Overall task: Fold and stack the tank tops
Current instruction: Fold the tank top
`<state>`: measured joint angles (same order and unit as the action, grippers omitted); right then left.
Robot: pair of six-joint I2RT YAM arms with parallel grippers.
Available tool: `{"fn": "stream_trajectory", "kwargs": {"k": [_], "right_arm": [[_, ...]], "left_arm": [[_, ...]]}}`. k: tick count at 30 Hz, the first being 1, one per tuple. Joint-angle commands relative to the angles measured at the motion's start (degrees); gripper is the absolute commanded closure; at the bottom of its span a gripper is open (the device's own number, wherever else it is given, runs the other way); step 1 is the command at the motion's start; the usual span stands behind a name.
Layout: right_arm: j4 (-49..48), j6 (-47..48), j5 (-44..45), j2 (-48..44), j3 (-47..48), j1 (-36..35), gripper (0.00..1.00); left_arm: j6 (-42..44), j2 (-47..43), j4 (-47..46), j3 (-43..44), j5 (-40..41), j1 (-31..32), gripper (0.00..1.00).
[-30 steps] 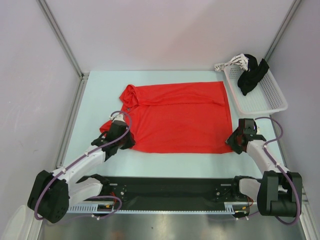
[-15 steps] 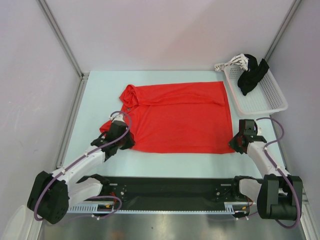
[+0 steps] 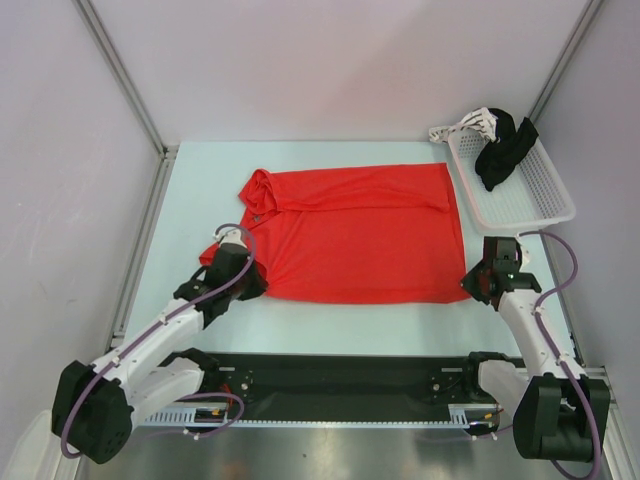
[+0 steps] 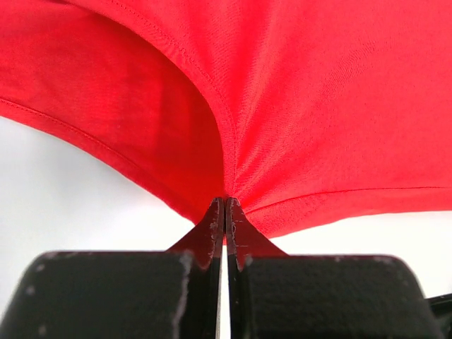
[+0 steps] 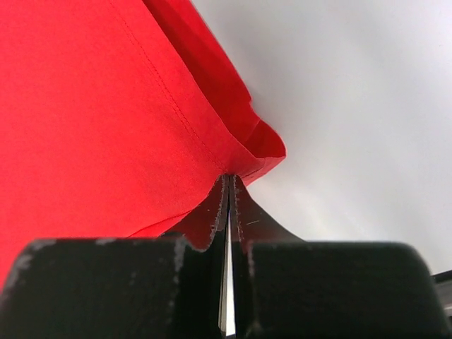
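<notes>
A bright red tank top [image 3: 355,235] lies spread on the pale table, its far left part bunched in a fold. My left gripper [image 3: 246,284] is shut on its near left corner; the left wrist view shows red cloth [image 4: 282,106] puckering into the closed tips of that gripper [image 4: 226,201]. My right gripper [image 3: 470,285] is shut on the near right corner, and the right wrist view shows the hemmed corner [image 5: 141,113] pinched at the tips [image 5: 229,178].
A white mesh basket [image 3: 535,205] stands at the far right with a black garment [image 3: 503,152] and a white one [image 3: 470,124] draped in it. Metal frame posts [image 3: 120,75] rise along both sides. The black base rail [image 3: 340,378] runs along the near edge.
The right gripper has closed on the tank top's near right corner and shifted slightly right and up. The left arm has edged up, still gripping its corner.
</notes>
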<state>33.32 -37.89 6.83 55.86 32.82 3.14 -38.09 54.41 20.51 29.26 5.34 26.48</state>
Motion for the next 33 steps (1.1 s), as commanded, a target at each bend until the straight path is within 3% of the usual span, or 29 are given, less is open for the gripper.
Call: {"fn": "stream_trajectory", "kwargs": {"k": [1, 8, 14, 23, 33], "right_arm": [[1.7, 0.0, -0.4, -1.2, 3.7, 0.1, 1.0], [1.8, 0.6, -0.9, -0.8, 7.3, 0.1, 1.0], [-0.8, 1.4, -2.0, 3.5, 11.6, 0.1, 1.0], [-6.5, 1.9, -1.6, 17.3, 21.1, 0.2, 1.0], [-7.4, 0.4, 0.9, 34.7, 38.4, -1.9, 1.0]], "left_arm": [[-0.8, -1.2, 1.4, 0.5, -0.5, -0.2, 1.0], [-1.5, -1.8, 1.5, 0.9, -1.6, -0.3, 1.0], [-0.7, 2.8, 0.8, 5.5, -1.2, -2.0, 1.0], [-0.1, 16.8, -2.0, 17.0, -2.1, -6.8, 1.0], [-0.4, 32.0, -0.9, 34.1, 0.1, -11.5, 1.0]]}}
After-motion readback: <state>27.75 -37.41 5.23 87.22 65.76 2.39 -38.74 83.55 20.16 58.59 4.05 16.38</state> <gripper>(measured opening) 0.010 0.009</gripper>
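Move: Both shut hands hold the tank top's near edge, a few centimetres over the table. From the left hand the bunched far-left corner is about 22 cm straight ahead, the tag 15 ahead and 1 left, the loose left flap 8 ahead and 10 left. From the right hand the far-right corner is some 26 cm ahead and 4 left; the basket's middle is 24 ahead and 10 right. Both hands, still pinching the near edge, carry it forward about 15 cm and up 5 towards the far edge. ##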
